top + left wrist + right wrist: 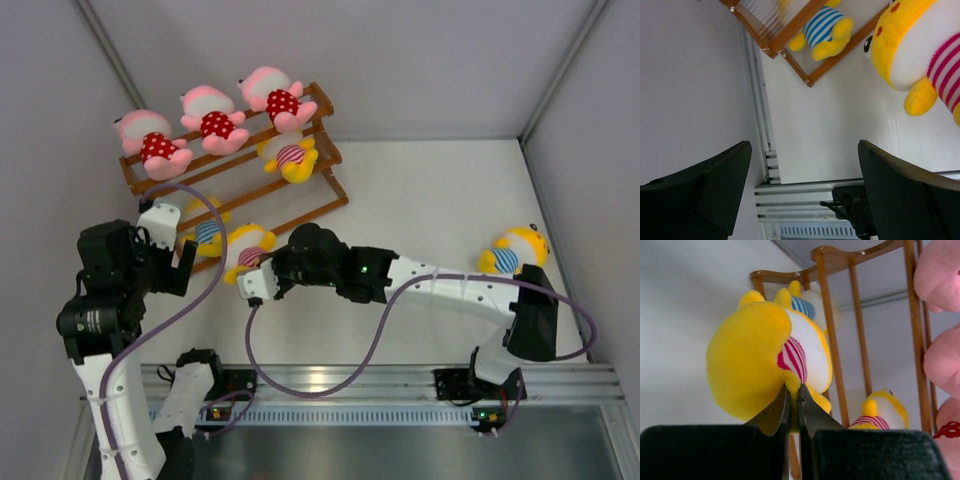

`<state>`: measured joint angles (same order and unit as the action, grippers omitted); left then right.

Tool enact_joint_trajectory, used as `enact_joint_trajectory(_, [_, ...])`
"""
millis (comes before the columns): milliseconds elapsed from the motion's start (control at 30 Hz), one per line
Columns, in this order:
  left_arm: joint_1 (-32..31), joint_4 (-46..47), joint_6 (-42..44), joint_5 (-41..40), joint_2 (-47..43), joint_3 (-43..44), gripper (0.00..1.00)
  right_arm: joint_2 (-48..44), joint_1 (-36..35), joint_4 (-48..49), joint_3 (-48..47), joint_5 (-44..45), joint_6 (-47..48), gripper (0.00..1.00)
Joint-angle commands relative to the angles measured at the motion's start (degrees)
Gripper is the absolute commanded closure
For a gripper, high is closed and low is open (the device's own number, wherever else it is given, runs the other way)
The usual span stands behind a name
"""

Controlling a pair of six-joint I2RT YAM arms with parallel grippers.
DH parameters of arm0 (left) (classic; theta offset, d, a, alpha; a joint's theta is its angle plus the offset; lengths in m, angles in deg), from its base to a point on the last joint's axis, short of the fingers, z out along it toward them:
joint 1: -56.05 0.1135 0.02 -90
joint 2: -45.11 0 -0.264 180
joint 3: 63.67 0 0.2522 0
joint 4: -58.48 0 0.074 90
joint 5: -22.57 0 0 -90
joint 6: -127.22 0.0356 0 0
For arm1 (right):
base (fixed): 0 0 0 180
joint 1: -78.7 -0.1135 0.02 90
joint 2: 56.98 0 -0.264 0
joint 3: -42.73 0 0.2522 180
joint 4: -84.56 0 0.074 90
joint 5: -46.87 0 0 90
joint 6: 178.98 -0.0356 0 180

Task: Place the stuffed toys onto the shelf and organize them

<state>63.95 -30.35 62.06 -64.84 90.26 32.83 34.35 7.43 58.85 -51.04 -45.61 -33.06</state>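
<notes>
The shelf stands at the back left. Three pink stuffed toys in red dotted dresses line its top tier. A yellow pink-striped toy sits on the middle tier and a yellow blue-striped one on the bottom tier. My right gripper is shut on a fold of a yellow pink-striped toy just in front of the shelf. To its left, my left gripper is open and holds nothing. Another blue-striped yellow toy lies at the far right.
Grey walls close in the white table on the left, back and right. A metal rail with the arm bases runs along the near edge. Purple cables loop from both arms over the front of the table.
</notes>
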Motion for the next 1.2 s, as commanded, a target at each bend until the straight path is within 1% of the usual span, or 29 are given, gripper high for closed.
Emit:
enact_joint_trajectory(0, [-0.34,-1.31,1.18,-4.52,0.38,3.48,0.06,2.97,1.3,3.76,-7.68,0.99,3.14,1.0])
enact_joint_trajectory(167, [-0.69,-1.49,1.35,-5.23,0.29,3.66,0.06,7.53,2.18,10.09,-13.32,0.11,1.21,1.0])
enact_joint_trajectory(233, [-0.69,-1.49,1.09,-5.05,0.21,3.66,0.06,10.25,2.53,13.51,-15.87,1.6,0.33,1.0])
enact_joint_trajectory(300, [-0.87,-1.66,1.17,-5.14,0.12,3.57,0.06,12.11,2.71,14.58,-19.11,3.78,-0.02,1.0])
enact_joint_trajectory(500, [-1.84,-1.84,1.44,-6.45,0.03,2.78,0.05,18.26,3.94,18.44,-25.18,4.5,-3.8,1.0])
enact_joint_trajectory(667, [-2.8,-1.75,1.44,-8.3,-0.23,2.16,0.05,26.87,6.93,23.36,-28.35,5.99,-5.73,1.0])
enact_joint_trajectory(767, [-3.15,-1.75,1.26,-10.76,-0.41,1.9,0.05,31.88,7.37,24.77,-32.13,8.54,-6.0,1.0])
enact_joint_trajectory(900, [-3.33,-1.49,1.09,-12.35,-0.5,1.72,0.05,37.33,7.81,27.67,-38.1,11.44,-8.8,1.0])
enact_joint_trajectory(1000, [-3.51,-1.66,0.65,-11.55,-0.67,1.29,0.05,40.5,7.98,28.12,-41.36,10.66,-8.99,1.0])
enact_joint_trajectory(1100, [-3.59,-1.57,0.91,-12.52,-0.76,1.11,0.05,43.23,8.33,28.12,-43.65,10.57,-9.42,1.0])
enact_joint_trajectory(1167, [-3.77,-1.66,1.0,-12.7,-0.85,1.02,0.05,44.72,9.12,29.08,-44.0,10.83,-9.86,1.0])
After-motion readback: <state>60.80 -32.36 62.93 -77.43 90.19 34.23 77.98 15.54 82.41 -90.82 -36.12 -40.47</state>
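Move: The right hand already holds the pink-striped yellow toy; its free place on the middle shelf's left part lies about 20 cm ahead and 17 cm left, at nearly hand height. The other shelved pink-striped toy is 26 ahead, 7 right; the blue-striped toy sits 14 ahead, 16 left, 18 below; the middle pink toy 24 ahead, 14 left, 17 above. From the left hand, that place is 22 ahead, 5 right and slightly below. Right hand keeps its pinch, arching the toy some 18 cm forward and 14 left, up then down, into the middle shelf. ##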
